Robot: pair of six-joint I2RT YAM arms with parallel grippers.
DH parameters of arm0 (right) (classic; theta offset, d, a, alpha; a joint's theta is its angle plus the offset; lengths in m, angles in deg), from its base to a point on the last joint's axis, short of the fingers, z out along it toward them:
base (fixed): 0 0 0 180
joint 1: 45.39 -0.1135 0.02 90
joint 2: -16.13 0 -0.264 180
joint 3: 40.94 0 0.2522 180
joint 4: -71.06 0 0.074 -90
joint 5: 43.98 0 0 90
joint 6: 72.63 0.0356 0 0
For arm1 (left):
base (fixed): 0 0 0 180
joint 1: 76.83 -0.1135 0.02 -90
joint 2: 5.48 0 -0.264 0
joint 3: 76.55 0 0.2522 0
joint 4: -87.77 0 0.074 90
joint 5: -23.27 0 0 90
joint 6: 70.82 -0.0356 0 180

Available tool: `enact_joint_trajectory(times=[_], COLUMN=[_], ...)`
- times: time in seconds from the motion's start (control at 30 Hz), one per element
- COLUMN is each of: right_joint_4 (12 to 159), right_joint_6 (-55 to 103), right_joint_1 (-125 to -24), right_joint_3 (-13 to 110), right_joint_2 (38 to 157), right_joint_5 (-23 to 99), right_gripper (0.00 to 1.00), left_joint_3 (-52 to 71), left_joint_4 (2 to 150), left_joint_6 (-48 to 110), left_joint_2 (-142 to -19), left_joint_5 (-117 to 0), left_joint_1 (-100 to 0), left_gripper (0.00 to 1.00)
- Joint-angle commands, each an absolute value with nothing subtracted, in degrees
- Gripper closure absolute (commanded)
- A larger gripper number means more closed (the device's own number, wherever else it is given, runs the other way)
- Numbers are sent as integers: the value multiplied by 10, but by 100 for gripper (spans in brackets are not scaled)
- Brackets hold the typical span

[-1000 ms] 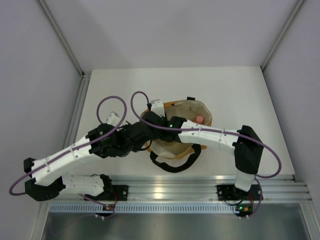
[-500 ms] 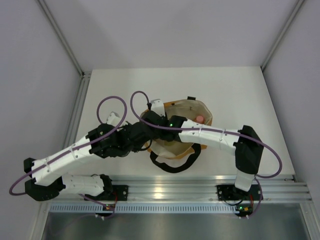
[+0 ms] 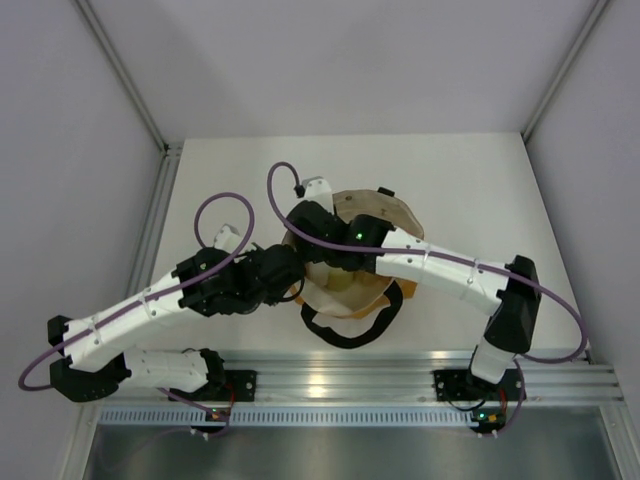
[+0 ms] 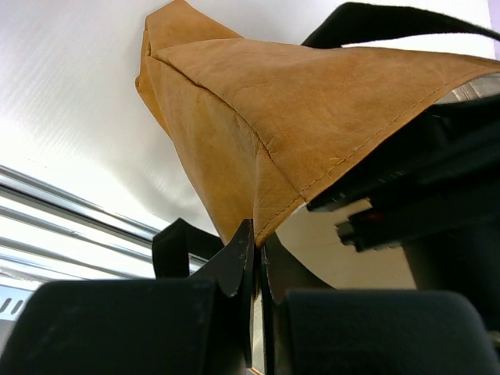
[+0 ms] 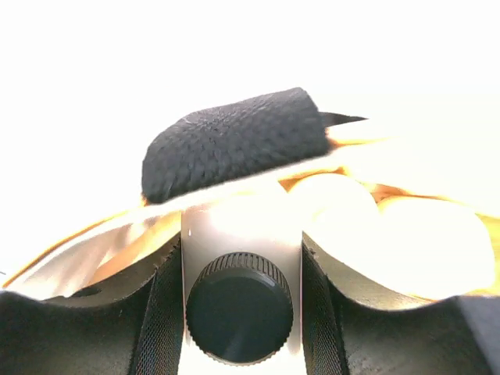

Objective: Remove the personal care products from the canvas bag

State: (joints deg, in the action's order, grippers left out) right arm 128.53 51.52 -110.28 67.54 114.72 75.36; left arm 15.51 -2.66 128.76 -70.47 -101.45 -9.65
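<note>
The tan-orange canvas bag (image 3: 398, 222) stands open in the middle of the table, one black loop handle (image 3: 352, 332) lying toward the near edge. My left gripper (image 4: 256, 236) is shut on the bag's near-left rim, pinching the seam, and holds that side up. My right gripper (image 5: 241, 262) is over the bag's mouth, shut on a whitish bottle with a dark cap (image 5: 239, 306), cap toward the camera. Behind it, the other black handle (image 5: 234, 144) and the cream lining (image 5: 406, 234) show. Other personal care products show in the bag, a yellowish one just in front of the right arm (image 3: 430, 265).
The white table (image 3: 470, 180) extends behind and to both sides of the bag. An aluminium rail (image 3: 400, 385) runs along the near edge. Grey walls enclose left, back and right. Purple cables (image 3: 225, 205) loop above both wrists.
The right arm has swung back and risen, its elbow shifting right, carrying the bottle up. The pink cap seen earlier in the bag is now covered. The left arm has not moved.
</note>
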Motion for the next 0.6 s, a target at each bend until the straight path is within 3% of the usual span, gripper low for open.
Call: enact_joint_trajectory(times=[0.0,0.57], right_joint_4=[1243,1325], right_joint_6=[504,426], right_joint_1=[-1115,-1116], right_joint_3=[738,837], right_joint_2=[1089,1010], right_joint_5=[772,719], right_gripper=[100,100], left_joint_3=[149,148], left_joint_4=[-122,-122], left_joint_6=[1292,1293], left_joint_2=[-698,-694], left_joint_5=[-1007,-1015], left_joint_1=[-93,-93], left_gripper=[100,100])
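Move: The white bottle with the black cap is already gripped near its top in the right hand, its middle about 5 cm below the pads. Still standing in the bag are the green bottle, level and some 6 cm to the right, the cream jar, level and about 12 cm right, and the pink-capped bottle, level and about 17 cm right, all with middles some 14 cm below. From the left hand, the white bottle lies about 6 cm ahead, 4 cm right and 8 cm lower. Keeping its pinch on the white bottle, the right hand goes on drawing it up out of the bag, roughly 9 cm, easing back and to the right only near the end and tilting slightly, about 10 degrees. The left hand stays put with its fingers shut on the bag's left rim, holding the mouth open. ##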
